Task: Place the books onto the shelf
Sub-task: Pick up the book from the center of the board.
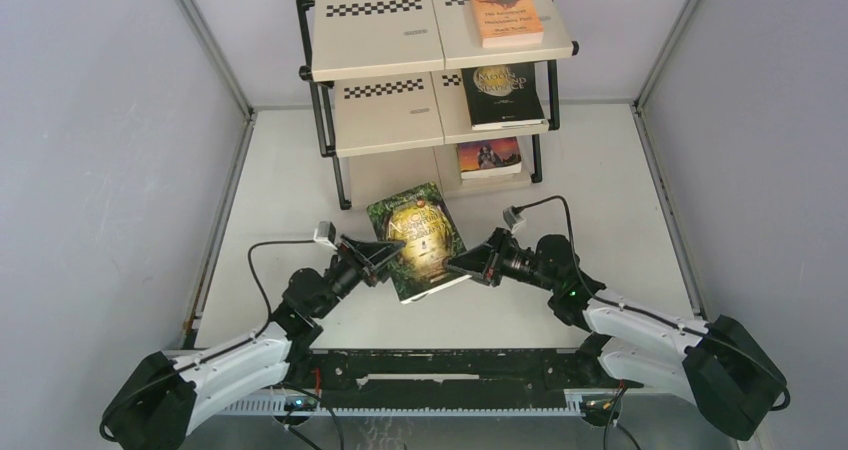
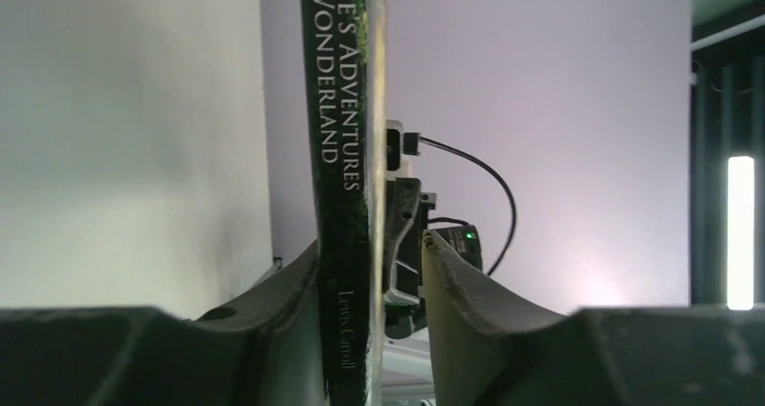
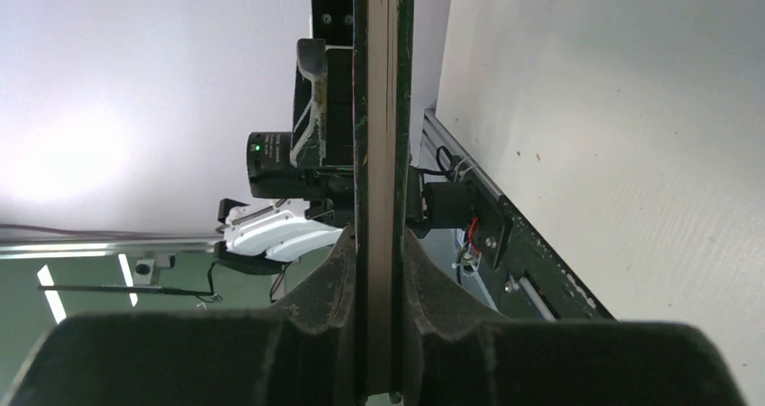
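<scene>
A green book point(image 1: 420, 240) titled "Alice's Adventures in Wonderland" hangs above the table in front of the shelf point(image 1: 380, 40), between my two grippers. My right gripper point(image 1: 462, 265) is shut on its right edge; in the right wrist view both pads press the book's page edge point(image 3: 382, 108) at the gripper point(image 3: 379, 239). My left gripper point(image 1: 378, 260) stands open around the spine point(image 2: 343, 198). One finger point(image 2: 289, 298) lies against the spine and the other finger point(image 2: 451, 289) stands apart from the cover. An orange book point(image 1: 505, 12), a black book point(image 1: 502, 95) and a third book point(image 1: 489, 157) lie on the shelf's right halves.
The shelf stands at the back middle of the white table point(image 1: 600, 190), its left halves bare. Grey walls point(image 1: 100, 170) close in both sides. A black rail point(image 1: 450, 365) runs along the near edge between the arm bases.
</scene>
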{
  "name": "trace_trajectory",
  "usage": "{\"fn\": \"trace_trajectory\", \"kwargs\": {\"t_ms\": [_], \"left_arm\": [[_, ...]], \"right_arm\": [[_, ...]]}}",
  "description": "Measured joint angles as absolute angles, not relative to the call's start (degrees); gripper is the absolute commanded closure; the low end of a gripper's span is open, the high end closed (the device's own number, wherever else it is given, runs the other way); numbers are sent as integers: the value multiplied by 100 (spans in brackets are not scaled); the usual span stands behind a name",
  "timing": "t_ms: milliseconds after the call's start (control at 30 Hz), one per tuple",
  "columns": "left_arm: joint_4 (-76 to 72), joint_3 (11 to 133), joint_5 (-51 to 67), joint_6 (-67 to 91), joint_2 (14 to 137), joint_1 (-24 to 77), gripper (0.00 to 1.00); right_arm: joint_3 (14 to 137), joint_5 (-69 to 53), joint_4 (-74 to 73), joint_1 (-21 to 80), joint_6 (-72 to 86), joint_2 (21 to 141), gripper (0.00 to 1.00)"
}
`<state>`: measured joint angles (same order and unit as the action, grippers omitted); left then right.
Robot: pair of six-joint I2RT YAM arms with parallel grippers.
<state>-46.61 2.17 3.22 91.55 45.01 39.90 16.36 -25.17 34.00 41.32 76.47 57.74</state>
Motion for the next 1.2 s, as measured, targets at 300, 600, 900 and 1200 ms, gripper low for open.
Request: {"fn": "trace_trajectory", "kwargs": {"t_ms": [300, 600, 900, 1200], "left_arm": [[-4825, 217, 676, 9153, 4143, 4012, 29], [-4609, 357, 825, 9083, 3879, 4018, 26], [-4246, 517, 908, 8886, 3597, 4018, 25], [-3951, 539, 928, 8742, 3494, 4018, 25]], "right_arm": [[1636, -2633, 2840, 3999, 7629, 5146, 100], [1719, -2720, 2377, 3756, 7625, 4678, 100], [2021, -2783, 1944, 3376, 7618, 4504, 100], [2475, -3081, 1684, 2982, 7579, 4504, 100]]}}
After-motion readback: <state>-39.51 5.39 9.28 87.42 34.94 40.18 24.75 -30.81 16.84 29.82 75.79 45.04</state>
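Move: The right hand grips the book's near right-hand part; the book's middle lies about 7 cm to its left, some 4 cm ahead and about level. The left hand's loosening fingers still straddle the opposite side, the middle of the book some 4 cm to that hand's right and 2 cm ahead. From the right hand the shelf's centre is roughly 34 cm ahead, 4 cm left and 10 cm higher, the black book on its middle board about 35 cm ahead, 10 cm right and 10 cm up. The right hand keeps its pinch and lifts the book about 7 cm while drawing it some 4 cm to the right, easing back slightly at first, then pushing forward towards the shelf with a slight clockwise turn. The left fingers open wide and come free of the book's edge as that hand backs off and rises some 5 cm, tipping up slightly, then sinks a little. ##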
